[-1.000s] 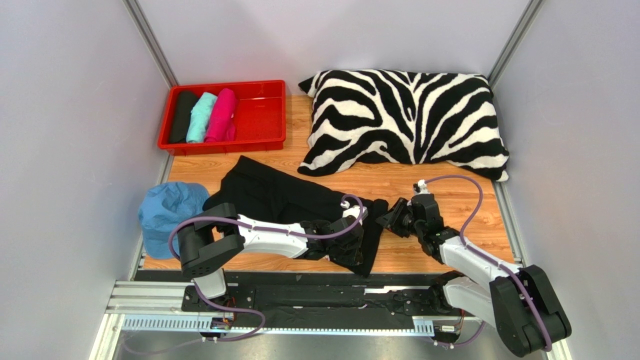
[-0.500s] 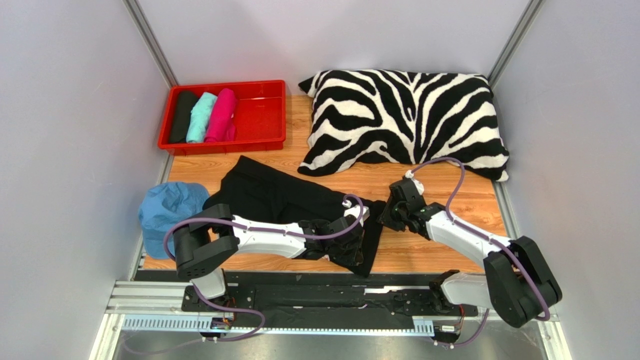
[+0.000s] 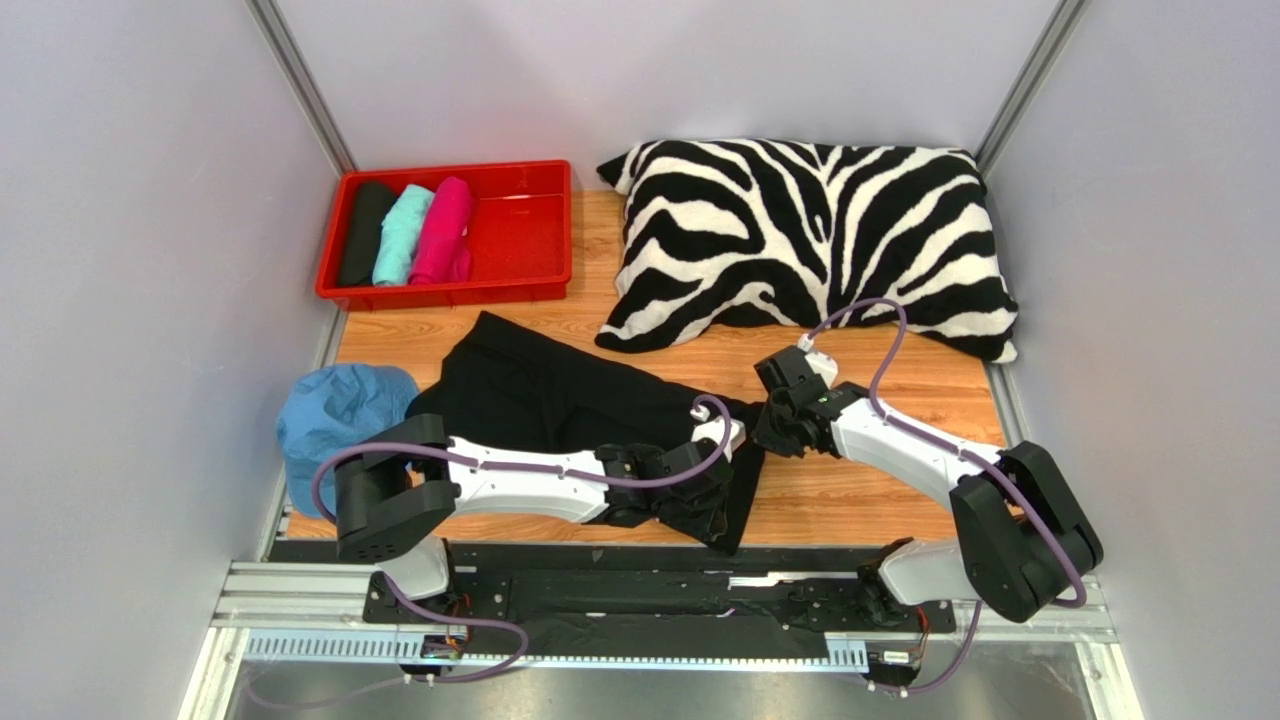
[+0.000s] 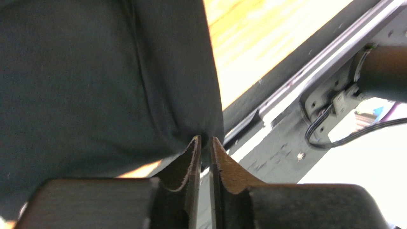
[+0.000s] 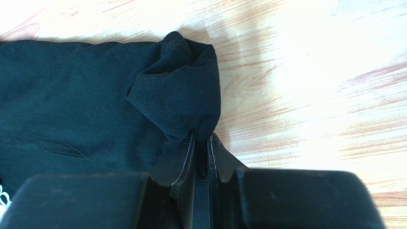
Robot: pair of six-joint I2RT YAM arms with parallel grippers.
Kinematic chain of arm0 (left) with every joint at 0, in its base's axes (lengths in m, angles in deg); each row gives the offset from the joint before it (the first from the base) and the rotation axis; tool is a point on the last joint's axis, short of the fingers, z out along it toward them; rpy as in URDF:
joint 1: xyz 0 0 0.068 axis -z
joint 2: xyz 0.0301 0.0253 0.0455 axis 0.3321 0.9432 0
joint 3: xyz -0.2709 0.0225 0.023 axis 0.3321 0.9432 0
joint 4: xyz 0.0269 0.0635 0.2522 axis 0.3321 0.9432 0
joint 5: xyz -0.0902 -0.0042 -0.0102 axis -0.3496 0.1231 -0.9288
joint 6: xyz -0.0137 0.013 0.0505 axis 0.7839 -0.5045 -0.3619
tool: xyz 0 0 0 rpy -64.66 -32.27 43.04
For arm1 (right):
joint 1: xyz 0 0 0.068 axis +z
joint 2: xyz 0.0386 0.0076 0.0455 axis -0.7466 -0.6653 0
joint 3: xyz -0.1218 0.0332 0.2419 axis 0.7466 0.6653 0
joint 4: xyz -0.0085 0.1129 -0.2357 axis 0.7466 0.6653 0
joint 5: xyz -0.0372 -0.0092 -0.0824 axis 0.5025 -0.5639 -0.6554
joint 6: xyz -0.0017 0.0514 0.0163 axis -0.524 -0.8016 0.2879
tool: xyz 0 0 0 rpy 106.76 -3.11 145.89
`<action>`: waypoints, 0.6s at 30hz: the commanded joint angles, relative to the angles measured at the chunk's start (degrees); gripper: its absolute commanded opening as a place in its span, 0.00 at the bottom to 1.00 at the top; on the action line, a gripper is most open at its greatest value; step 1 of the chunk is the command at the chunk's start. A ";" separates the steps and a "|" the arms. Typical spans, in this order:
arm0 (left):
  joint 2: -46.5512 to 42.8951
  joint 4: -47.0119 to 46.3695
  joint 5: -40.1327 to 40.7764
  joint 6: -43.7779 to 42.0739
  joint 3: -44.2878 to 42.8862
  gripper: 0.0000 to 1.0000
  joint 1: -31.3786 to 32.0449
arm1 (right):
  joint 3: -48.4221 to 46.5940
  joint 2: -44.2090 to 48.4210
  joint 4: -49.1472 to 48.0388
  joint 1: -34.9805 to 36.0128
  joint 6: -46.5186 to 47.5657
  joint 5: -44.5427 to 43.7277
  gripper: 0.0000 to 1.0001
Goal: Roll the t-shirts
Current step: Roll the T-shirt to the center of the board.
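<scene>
A black t-shirt lies folded lengthwise across the wooden table. My left gripper is shut on its near right corner; in the left wrist view the cloth is pinched between the jaws near the table's front edge. My right gripper is shut on the shirt's far right corner; in the right wrist view a bunched fold of black cloth rises from the jaws. Black, teal and pink rolled t-shirts lie in a red tray.
A zebra-striped pillow fills the back right of the table. A light blue cap lies at the left edge. Grey walls close in both sides. A metal rail runs along the front.
My right gripper has stayed at the shirt's right end, turning and closing further on it. My left gripper has stayed on the near corner.
</scene>
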 commanded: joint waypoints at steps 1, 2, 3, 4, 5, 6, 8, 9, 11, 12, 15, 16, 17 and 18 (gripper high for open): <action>-4.71 5.37 2.45 1.58 -0.48 0.24 1.31 | -1.58 -0.81 1.74 0.51 -1.11 -2.67 0.14; -5.41 5.89 2.45 2.19 -0.21 0.28 1.31 | -1.49 -0.82 1.65 0.59 -1.11 -2.67 0.14; -5.85 6.68 2.36 2.90 -0.04 0.31 1.31 | -1.49 -0.99 1.56 0.51 -1.11 -2.76 0.13; -6.21 6.69 2.19 3.34 0.75 0.34 1.39 | -1.41 -1.08 1.48 0.59 -1.11 -2.59 0.13; -6.73 5.47 1.92 3.69 1.19 0.41 1.39 | -1.32 -1.08 1.30 0.68 -1.11 -2.50 0.12; -6.91 4.76 1.23 4.13 1.72 0.44 1.31 | -1.23 -1.34 1.04 0.86 -1.11 -2.50 0.11; -6.65 3.88 0.96 4.66 2.16 0.48 1.39 | -1.32 -1.43 1.04 0.68 -1.03 -2.50 0.11; -6.48 3.44 0.69 5.44 2.25 0.49 1.39 | -1.32 -1.61 0.95 0.77 -1.11 -2.50 0.11; -5.34 3.26 0.52 5.98 1.99 0.49 1.39 | -1.32 -1.78 0.86 0.77 -1.03 -2.32 0.11; -5.07 2.56 0.34 6.41 1.99 0.49 1.39 | -1.23 -1.78 0.86 0.68 -1.03 -2.32 0.11; -4.02 0.71 0.17 6.94 2.16 0.52 1.22 | -1.05 -1.69 0.68 0.77 -1.11 -2.15 0.11; -3.66 0.53 0.16 7.03 2.08 0.53 1.13 | -1.05 -1.78 0.68 0.77 -1.03 -2.15 0.11; -3.23 -0.16 -0.01 7.03 1.99 0.54 0.78 | -1.05 -1.78 0.68 0.77 -1.11 -2.23 0.10; -2.87 -0.87 -0.79 6.86 1.99 0.55 0.60 | -0.97 -1.78 0.60 0.77 -1.03 -2.15 0.10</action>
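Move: For the left hand, the near end of the rolled strip of black T-shirt is about 3 cm to its right, some 2 cm back and roughly 4 cm below. The unrolled part of the shirt has its middle about 18 cm to that hand's left and 14 cm ahead. The right hand already has the strip's far end, whose bunch sits about 2 cm ahead, 1 cm left and 1 cm below. The zebra pillow's middle lies some 25 cm ahead of the right hand, 7 cm right and 3 cm above. The left hand draws up, left and back, clear above the near end of the rolled strip, rising just under 2 cm before easing down again by less than 1 cm, while its fingers spread from a narrow gap to about half open on either side of that end without closing on it. Meanwhile the right hand stays put at the strip's far end, its fingers still pinching the bunched black cloth and drawing only a trace tighter. ##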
